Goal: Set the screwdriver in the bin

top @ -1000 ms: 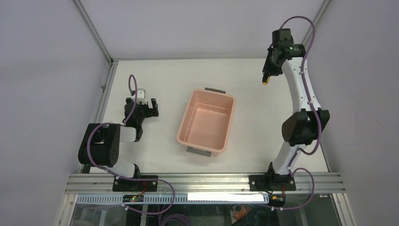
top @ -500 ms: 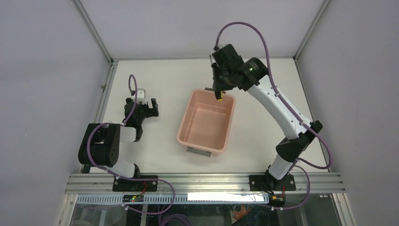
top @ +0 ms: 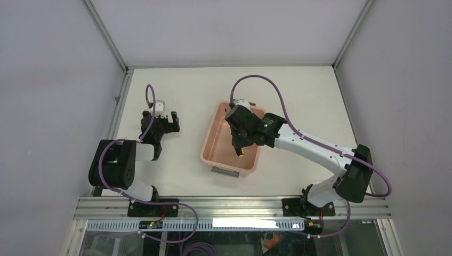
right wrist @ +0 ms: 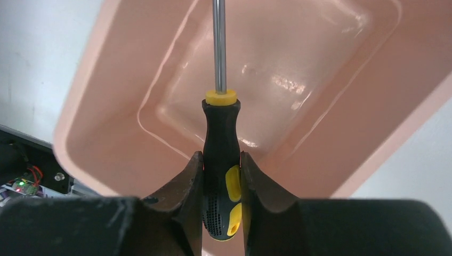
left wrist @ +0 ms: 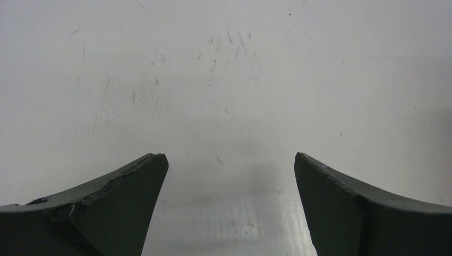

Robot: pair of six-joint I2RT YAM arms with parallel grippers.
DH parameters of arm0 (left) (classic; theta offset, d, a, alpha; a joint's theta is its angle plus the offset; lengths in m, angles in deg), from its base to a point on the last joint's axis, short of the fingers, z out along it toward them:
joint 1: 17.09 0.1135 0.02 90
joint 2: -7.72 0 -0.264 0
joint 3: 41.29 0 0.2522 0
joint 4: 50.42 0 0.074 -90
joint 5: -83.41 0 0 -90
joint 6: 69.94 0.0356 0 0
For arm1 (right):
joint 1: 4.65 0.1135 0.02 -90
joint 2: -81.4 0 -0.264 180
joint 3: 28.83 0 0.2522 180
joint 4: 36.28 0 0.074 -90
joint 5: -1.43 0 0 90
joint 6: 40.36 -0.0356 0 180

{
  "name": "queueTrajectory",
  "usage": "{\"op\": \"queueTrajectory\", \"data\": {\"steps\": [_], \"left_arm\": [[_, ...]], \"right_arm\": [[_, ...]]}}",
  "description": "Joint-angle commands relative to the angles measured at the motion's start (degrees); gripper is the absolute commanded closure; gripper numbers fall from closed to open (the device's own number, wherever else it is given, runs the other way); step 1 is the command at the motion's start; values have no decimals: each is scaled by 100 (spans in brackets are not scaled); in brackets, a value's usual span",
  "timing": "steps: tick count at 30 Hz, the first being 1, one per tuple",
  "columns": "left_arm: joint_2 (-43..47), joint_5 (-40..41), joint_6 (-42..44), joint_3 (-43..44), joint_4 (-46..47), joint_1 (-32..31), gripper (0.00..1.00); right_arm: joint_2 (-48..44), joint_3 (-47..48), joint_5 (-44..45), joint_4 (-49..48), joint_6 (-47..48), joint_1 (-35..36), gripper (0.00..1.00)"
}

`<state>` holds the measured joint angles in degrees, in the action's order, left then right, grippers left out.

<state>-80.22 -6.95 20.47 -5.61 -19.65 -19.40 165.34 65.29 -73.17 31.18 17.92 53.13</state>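
The salmon-pink bin [top: 214, 140] stands in the middle of the table. My right gripper [top: 240, 145] hangs over its inside, shut on the screwdriver [right wrist: 220, 138] by its yellow-and-black handle. In the right wrist view the thin metal shaft runs straight up the frame above the bin [right wrist: 330, 128] floor. From above only the yellow end of the screwdriver [top: 242, 156] shows, near the bin's front right. My left gripper [top: 166, 121] rests open on the table, left of the bin, with bare tabletop between its fingers [left wrist: 122, 202].
A grey handle [top: 225, 170] sticks out of the bin's near short end. The aluminium rail [top: 224, 205] with both arm bases runs along the table's near edge. Grey walls enclose the table at the back and sides.
My right arm has swung from the far right corner leftward and down, carrying the screwdriver over the bin's far rim to above its inside. The left arm has not moved.
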Motion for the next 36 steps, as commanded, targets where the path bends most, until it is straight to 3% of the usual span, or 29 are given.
{"op": "queueTrajectory", "data": {"steps": [1,8,14,19,28,36], "left_arm": [[155,-37,-93,6,152,-42,1],[155,-42,-93,6,152,-44,1],[155,-43,-93,6,152,-42,1],[161,-43,-93,6,152,-50,1],[155,-45,-93,6,152,-49,1],[155,-41,-93,6,152,-42,1]], "right_arm": [[-290,-705,47,-1110,-721,181,100],[33,-1453,239,-1834,-892,214,100],[605,-1627,512,-2164,-825,159,100],[1124,-1554,168,-2232,-827,-47,98],[1422,-1172,33,-1827,-831,-149,60],[604,-153,617,-1107,-145,-163,45]]}}
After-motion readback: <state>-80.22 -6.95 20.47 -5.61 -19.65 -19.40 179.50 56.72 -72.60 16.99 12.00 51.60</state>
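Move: The right hand, already gripping the screwdriver by its handle, is over the near part of the bin. The bin's middle lies about 7 cm ahead, 2 cm left and some 15 cm below it. The bin's near grey handle is roughly 7 cm back, 4 cm left and 11 cm below the hand. From the idle left hand, the bin's middle is about 26 cm right and 9 cm back, near its own height. The right hand lowers the screwdriver about 15 cm into the bin, opens its fingers and rises some 4 cm. ##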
